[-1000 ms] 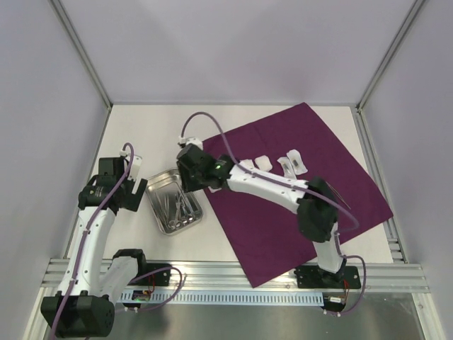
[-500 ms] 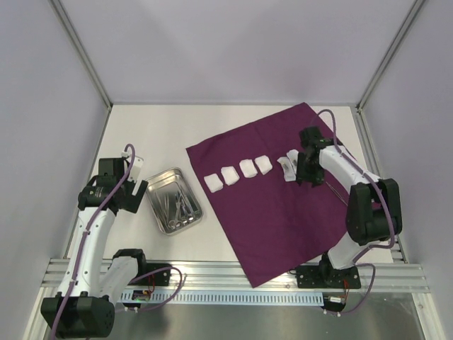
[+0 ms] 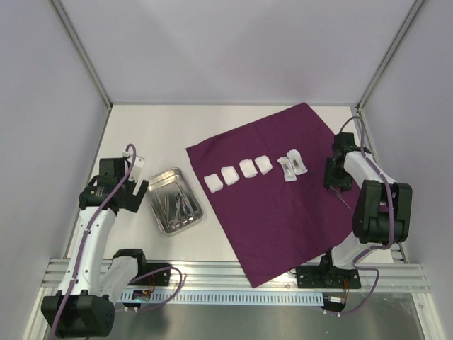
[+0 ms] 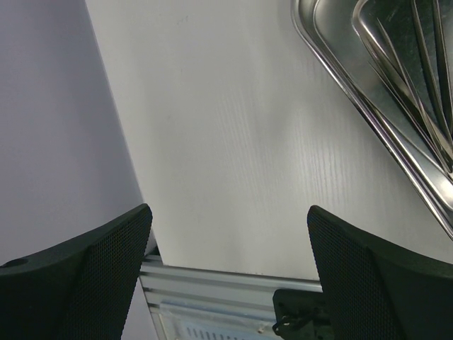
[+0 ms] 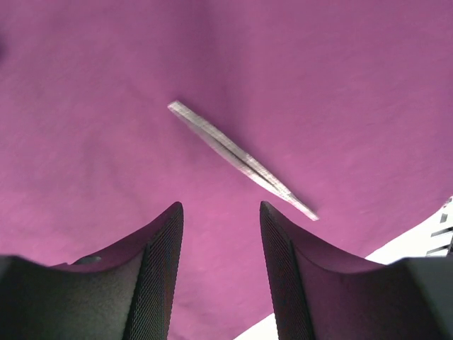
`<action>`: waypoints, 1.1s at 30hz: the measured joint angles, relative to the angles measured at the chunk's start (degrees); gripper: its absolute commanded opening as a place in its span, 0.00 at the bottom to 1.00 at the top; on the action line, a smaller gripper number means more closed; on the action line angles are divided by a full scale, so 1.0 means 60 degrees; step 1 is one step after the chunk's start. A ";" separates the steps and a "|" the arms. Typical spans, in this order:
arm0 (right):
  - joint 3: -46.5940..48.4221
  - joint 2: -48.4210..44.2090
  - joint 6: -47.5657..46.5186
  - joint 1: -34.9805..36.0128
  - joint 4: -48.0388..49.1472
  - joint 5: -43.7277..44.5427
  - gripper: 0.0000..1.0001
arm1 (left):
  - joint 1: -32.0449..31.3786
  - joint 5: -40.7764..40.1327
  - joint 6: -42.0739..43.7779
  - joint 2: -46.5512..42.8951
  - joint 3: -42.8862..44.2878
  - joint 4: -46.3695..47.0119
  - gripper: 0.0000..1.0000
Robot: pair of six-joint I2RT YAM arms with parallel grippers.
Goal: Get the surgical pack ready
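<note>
The surgical pack is laid out: a dark purple cloth (image 3: 283, 198) lies flat as a sheet, with several white gauze pads (image 3: 247, 167) in a row on it. A thin steel pair of tweezers (image 3: 342, 200) (image 5: 241, 159) rests on the cloth near its right edge. My right gripper (image 3: 333, 184) (image 5: 221, 207) hovers just short of the tweezers, open, with nothing between its fingers. The shiny steel tray (image 3: 157, 212) (image 4: 333, 49) with instruments (image 3: 177, 204) stands left of the cloth. My left gripper (image 3: 139, 186) (image 4: 228, 212) is wide open over bare table beside the tray.
Grey walls enclose the table on three sides. An aluminium rail (image 3: 233, 273) runs along the near edge and shows in the left wrist view (image 4: 212, 283). The cloth's near corner overhangs that rail. White table shows past the cloth's edge (image 5: 417, 244).
My right arm has swung from the tray across the cloth to its right edge, above the tweezers, and its jaws have widened. The left arm has not moved.
</note>
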 measured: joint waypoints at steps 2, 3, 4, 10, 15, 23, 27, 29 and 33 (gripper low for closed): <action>0.0000 0.0000 -0.0117 -0.0299 0.0138 -0.0044 0.50 | 0.0000 0.0007 0.0033 0.0033 -0.0029 0.0055 1.00; 0.0000 0.0000 -0.0160 -0.0452 0.0204 -0.0113 0.50 | 0.0000 0.0011 0.0040 0.0066 -0.0036 0.0084 1.00; 0.0000 0.0000 -0.0189 -0.0590 0.0244 -0.0211 0.51 | 0.0000 0.0022 0.0058 0.0120 -0.0036 0.0120 1.00; -0.0011 0.0087 -0.0412 -0.1100 0.0557 -0.0892 0.50 | 0.0000 0.0047 0.0153 0.0364 -0.0051 0.0306 1.00; -0.0011 0.0372 -0.0517 -0.1290 0.0667 -0.1344 0.44 | 0.0000 0.0138 0.0211 0.0474 -0.0051 0.0459 1.00; -0.0007 0.1035 -0.0627 -0.1472 0.0703 -0.1552 0.30 | 0.0000 0.0688 0.0372 0.0532 -0.0051 0.0459 1.00; 0.0047 0.1151 -0.0645 -0.1475 0.0667 -0.1767 0.22 | 0.0000 0.0761 0.0430 0.0532 -0.0051 0.0466 1.00; 0.0047 0.1158 -0.0652 -0.1475 0.0667 -0.1858 0.17 | 0.0000 0.0776 0.0433 0.0532 -0.0055 0.0474 1.00; 0.0051 0.1158 -0.0648 -0.1464 0.0659 -0.1963 0.11 | 0.0000 0.0798 0.0441 0.0532 -0.0055 0.0488 1.00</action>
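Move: Just below the right hand lie the last tweezers, about 2 cm to its right, 1 cm ahead and 4 cm down, slanting on the purple cloth. The nearer white packet is some 15 cm to the hand's left and 8 cm ahead, the farther one 12 cm left and 11 cm ahead. From the idle left hand, the tweezers lie roughly 68 cm right, 8 cm ahead and 15 cm down. Easing about 2 cm to its right and slightly forward to come over the tweezers, the right hand tilts some 10 degrees so its fingers point straighter down, then sinks about 3.5 cm. Its half-open fingers close almost shut and pinch the tweezers near their middle. The empty left hand drifts about 2 cm forward and right, staying wide open. ##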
